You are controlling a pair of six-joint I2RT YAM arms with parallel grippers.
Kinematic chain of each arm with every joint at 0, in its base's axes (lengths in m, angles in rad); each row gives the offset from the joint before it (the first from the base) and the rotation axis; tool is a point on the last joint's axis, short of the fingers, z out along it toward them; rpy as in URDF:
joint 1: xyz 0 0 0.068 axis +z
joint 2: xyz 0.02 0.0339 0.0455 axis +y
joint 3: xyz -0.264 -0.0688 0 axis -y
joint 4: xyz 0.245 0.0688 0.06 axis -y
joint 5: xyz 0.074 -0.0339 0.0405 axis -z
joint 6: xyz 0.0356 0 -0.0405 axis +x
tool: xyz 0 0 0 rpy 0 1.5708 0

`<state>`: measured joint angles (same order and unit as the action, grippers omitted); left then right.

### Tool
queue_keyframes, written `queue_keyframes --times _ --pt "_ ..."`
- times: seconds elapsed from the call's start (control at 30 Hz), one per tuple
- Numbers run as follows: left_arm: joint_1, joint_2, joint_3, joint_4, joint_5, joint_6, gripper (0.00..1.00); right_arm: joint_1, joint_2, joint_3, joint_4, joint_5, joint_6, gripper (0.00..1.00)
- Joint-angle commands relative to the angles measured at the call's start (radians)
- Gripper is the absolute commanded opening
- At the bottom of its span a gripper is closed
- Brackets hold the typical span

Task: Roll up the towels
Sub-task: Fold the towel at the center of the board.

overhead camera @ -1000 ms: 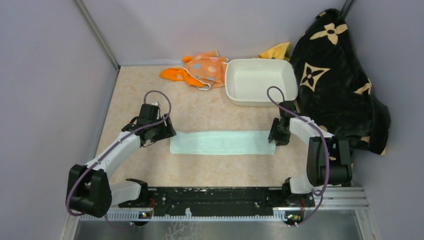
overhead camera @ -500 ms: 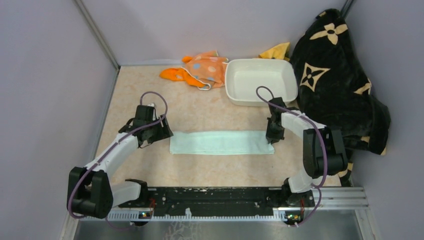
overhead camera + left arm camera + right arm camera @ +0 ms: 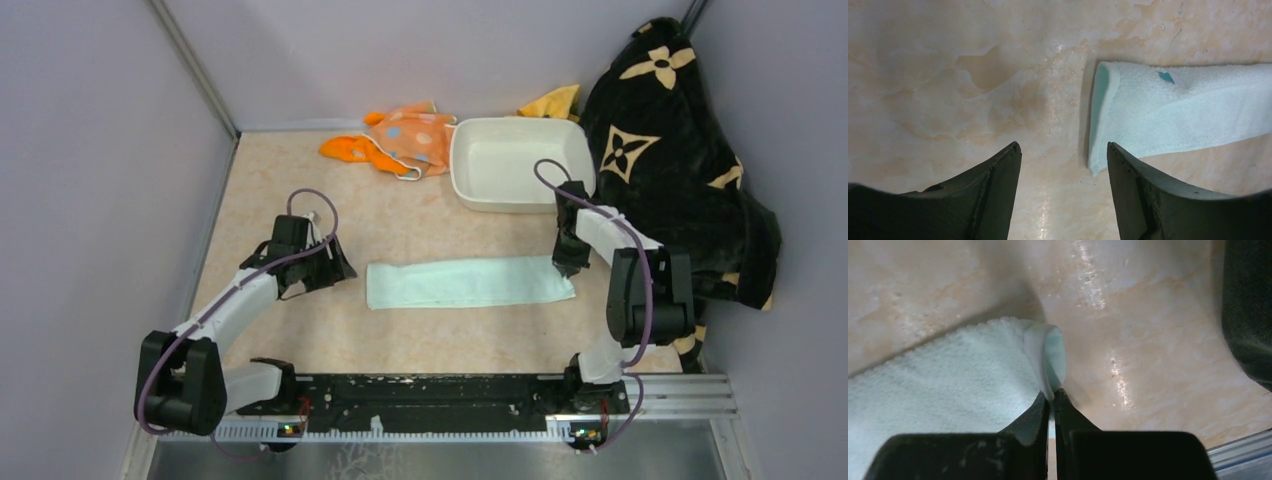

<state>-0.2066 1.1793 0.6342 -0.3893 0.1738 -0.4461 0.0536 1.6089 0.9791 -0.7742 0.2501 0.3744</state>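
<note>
A pale mint green towel (image 3: 468, 282) lies folded in a long strip across the middle of the table. My right gripper (image 3: 564, 266) is shut on the strip's right end, pinching its hem (image 3: 1050, 365). My left gripper (image 3: 335, 268) stands open just left of the strip's left end (image 3: 1103, 120), a little apart from it, with only bare table between its fingers. The plain orange towel (image 3: 345, 150) and the polka-dot towel (image 3: 415, 135) lie crumpled together at the back.
A white rectangular dish (image 3: 520, 160) stands behind the strip, right of centre. A big black blanket with tan flowers (image 3: 680, 160) is heaped along the right side, close to my right arm. A yellow cloth (image 3: 555, 100) peeks out behind the dish.
My right gripper has shut on the mint towel's right end and dragged the whole strip to the right, leaving it slightly skewed. My left gripper has stayed open near the left end.
</note>
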Motion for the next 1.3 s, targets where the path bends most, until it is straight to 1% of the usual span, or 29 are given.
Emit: queue_keyframes --times 0.0,0.03,0.13,0.27,0.43,0.57,0.73,0.97,1.13,1.27 --pt "0.004 0.043 -0.022 0.076 0.12 -0.039 0.69 0.042 -0.081 0.079 -0.044 -0.076 -0.03 0.0" --pt "0.003 0.053 -0.025 0.087 0.139 -0.045 0.68 0.066 -0.095 0.087 -0.053 -0.102 -0.023 0.0" --pt "0.0 0.082 -0.035 0.118 0.182 -0.06 0.65 0.188 -0.113 0.119 -0.074 -0.213 0.014 0.0" --pt "-0.006 0.124 -0.043 0.142 0.205 -0.063 0.59 0.355 -0.1 0.154 -0.037 -0.332 0.108 0.0" --pt "-0.011 0.17 -0.054 0.175 0.223 -0.066 0.5 0.52 -0.019 0.239 0.073 -0.43 0.226 0.0" --pt "-0.017 0.196 -0.055 0.195 0.239 -0.069 0.44 0.623 0.1 0.341 0.128 -0.469 0.279 0.0" --pt "-0.022 0.21 -0.059 0.215 0.251 -0.071 0.36 0.708 0.226 0.456 0.173 -0.528 0.317 0.0" --pt "-0.026 0.225 -0.07 0.233 0.265 -0.079 0.24 0.789 0.351 0.602 0.185 -0.556 0.339 0.0" --pt "-0.031 0.234 -0.075 0.243 0.273 -0.085 0.18 0.816 0.401 0.627 0.211 -0.539 0.366 0.0" --pt "-0.035 0.236 -0.077 0.244 0.275 -0.089 0.16 0.824 0.435 0.633 0.239 -0.54 0.382 0.0"
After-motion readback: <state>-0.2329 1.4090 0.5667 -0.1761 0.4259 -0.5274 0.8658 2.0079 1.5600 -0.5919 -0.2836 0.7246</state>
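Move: The mint towel lies stretched between my hands. Its left end is about 5 cm to the right of my open left hand, 1 cm nearer me and 5 cm down. My right hand already holds the towel's right end; the left end lies roughly 46 cm to its left and 3 cm back, about 2 cm lower. The white bin stands some 26 cm ahead and 11 cm left of my right hand, the orange towels about 34 cm ahead and 37 cm left. I keep the towel's right end pinched and sweep my right hand some 42 cm left over the towel towards its left end, arching up about 7 cm and easing slightly lower, rolling and turning counter-clockwise on the way. Meanwhile my left hand sinks 4 cm and goes 5 cm right, nearly closing its fingers at the towel's left edge. ##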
